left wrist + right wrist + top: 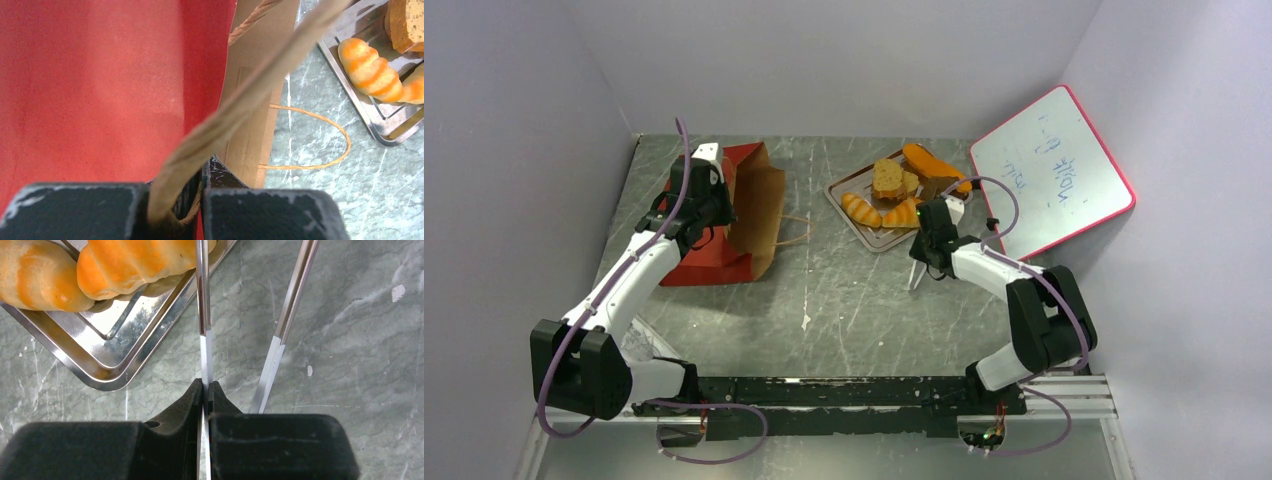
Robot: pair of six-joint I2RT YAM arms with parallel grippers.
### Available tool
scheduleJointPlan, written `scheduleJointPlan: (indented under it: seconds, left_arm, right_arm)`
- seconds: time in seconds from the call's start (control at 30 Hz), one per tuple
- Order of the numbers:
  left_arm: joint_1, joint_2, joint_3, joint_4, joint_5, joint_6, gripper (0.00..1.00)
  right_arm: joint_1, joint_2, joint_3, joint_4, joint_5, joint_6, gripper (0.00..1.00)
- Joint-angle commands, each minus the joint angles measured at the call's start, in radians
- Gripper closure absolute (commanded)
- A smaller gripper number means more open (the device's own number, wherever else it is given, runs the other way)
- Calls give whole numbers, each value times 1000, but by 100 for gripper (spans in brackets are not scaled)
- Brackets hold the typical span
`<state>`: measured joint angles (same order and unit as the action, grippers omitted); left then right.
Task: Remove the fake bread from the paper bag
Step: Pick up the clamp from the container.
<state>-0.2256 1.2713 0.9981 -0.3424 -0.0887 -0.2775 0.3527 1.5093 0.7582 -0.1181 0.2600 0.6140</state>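
The red paper bag (724, 250) lies on the table's left side, its brown inside (762, 205) facing right. My left gripper (702, 205) is over it, shut on a thin cord handle (220, 125) of the bag; the other handle (320, 140) lies on the table. The fake bread sits on the metal tray (879, 240): a speckled slice (888, 178), a long loaf (932, 163) and two ridged rolls (861, 210) (903, 213). My right gripper (205, 387) is just in front of the tray (115, 375), shut on one arm of metal tongs (202, 315). Whether anything is inside the bag is hidden.
A whiteboard with a red rim (1054, 170) leans at the back right, close behind the right arm. Grey walls close in the table on the left, back and right. The tongs' second arm (287, 315) hangs free to the right of the jaws.
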Motion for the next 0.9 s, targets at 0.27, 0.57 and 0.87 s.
scheduleJointPlan:
  seconds: [0.27,0.57,0.87]
  left_arm:
    - [7,14,5,36,24,-9,93]
    - [6,20,-16,50,53,-3,93]
    - [-2,13,-51,50,99,18,93]
  right_arm:
    - [-8,-79,-8,-43,-37,-2,95]
    - [12,-207,-21,-64,-42,7,100]
    - [226,-268,46,-132,45,-3,100]
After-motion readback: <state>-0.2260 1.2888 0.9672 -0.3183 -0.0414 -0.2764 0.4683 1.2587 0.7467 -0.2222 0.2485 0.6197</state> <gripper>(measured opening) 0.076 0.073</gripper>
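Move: The right hand already grips the clamp; the paper bag's mouth lies about 27 cm to its left, 4 cm ahead and slightly higher. The near croissant is some 7 cm ahead and 3 cm left, the left croissant 8 cm ahead and 10 cm left, both low on the tray. From the left hand, holding the bag's handle, the mouth is level, 5 cm right and 10 cm below. Right hand, clamp still gripped, lifts about 6 cm while drawing back, then swings left towards the bag's mouth. ##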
